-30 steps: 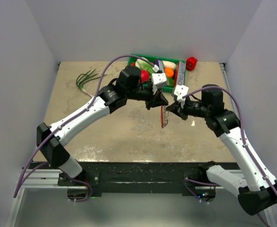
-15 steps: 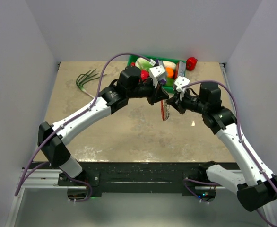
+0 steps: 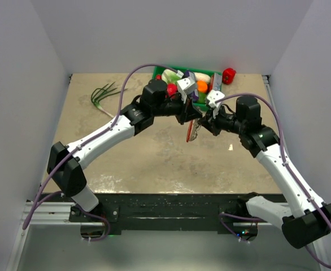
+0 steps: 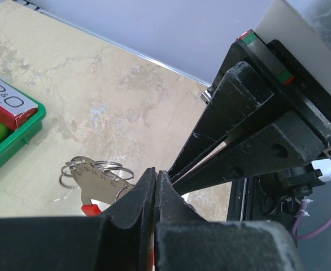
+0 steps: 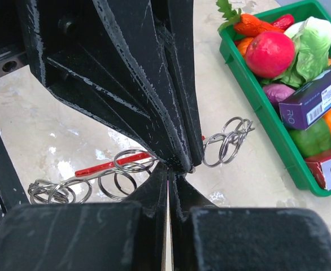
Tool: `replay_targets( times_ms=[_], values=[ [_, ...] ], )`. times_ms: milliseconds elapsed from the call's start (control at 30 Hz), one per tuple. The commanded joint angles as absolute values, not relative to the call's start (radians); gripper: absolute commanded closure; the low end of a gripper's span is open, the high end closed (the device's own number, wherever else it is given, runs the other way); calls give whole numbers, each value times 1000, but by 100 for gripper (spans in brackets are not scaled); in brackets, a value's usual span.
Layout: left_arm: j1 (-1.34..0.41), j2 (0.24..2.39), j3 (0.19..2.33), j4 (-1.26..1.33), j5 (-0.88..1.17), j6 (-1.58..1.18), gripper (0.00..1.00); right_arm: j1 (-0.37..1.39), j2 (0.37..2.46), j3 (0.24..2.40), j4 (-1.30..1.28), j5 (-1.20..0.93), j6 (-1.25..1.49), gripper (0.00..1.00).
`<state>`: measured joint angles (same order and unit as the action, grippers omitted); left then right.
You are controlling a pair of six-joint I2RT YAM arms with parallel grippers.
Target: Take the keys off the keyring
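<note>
Above the middle of the table my left gripper point(image 3: 191, 117) and right gripper point(image 3: 204, 122) meet tip to tip, both shut. The keyring bunch point(image 3: 192, 131) hangs tilted under them, red tag and silvery metal. In the right wrist view my right gripper point(image 5: 169, 169) touches the left gripper's fingers point(image 5: 154, 84). The thin red tag point(image 5: 106, 166) runs behind those fingers, with silvery rings point(image 5: 229, 141) on both sides. In the left wrist view my left gripper point(image 4: 156, 172) is shut with red showing between the jaws. A flat silvery key point(image 4: 100, 183) with rings sits beside it. The pinch points themselves are hidden.
A green tray point(image 3: 161, 70) of toy vegetables and boxes stands at the back, close behind the grippers; its rim point(image 5: 250, 118) is just behind the bunch. A red toy point(image 3: 229, 75) lies beside it. Green sprigs point(image 3: 104, 94) lie at the back left.
Both grippers have moved a little toward the tray, staying tip to tip. The bunch moved with them and now hangs more tilted.
</note>
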<state>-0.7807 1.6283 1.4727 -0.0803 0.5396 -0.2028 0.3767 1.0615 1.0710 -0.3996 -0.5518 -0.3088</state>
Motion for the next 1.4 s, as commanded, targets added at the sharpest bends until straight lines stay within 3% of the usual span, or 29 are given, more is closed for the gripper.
replay_targets(
  times_ms=[0, 567, 1367],
  values=[
    [-819, 1683, 1443, 18, 658, -268, 100, 411, 1058, 1115, -201, -718, -264, 100],
    [-695, 1580, 1301, 221, 827, -408, 100, 402, 1020, 1131, -225, -689, -276, 100],
    [-615, 1445, 1301, 90, 873, -225, 100, 396, 959, 1052, -308, -466, -417, 100]
  ],
)
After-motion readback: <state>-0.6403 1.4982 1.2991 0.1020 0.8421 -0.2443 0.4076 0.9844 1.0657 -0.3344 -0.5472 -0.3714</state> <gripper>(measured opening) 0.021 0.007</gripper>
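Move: The keyring and its keys are already pinched at the fingertips of both hands, which all but meet high above the table. The bunch's middle hangs about 3 cm back, 3 cm left and 4 cm below the left hand, and about the same from the right. From the left hand, the green crate lies some 25 cm farther out, 3 cm left and 23 cm down; the red pepper some 33 cm out, 19 cm right and 25 cm down. The keyring is drawn out leftward by the left hand, which pulls away from the right hand's tips by about 5 cm, rising some 2 cm as it turns slightly clockwise and tips its fingers up. The right hand lifts about 3.5 cm, easing slightly back, its fingers tilting up about 10 degrees. Both grippers stay shut, a thin ring wire spanning their tips. ##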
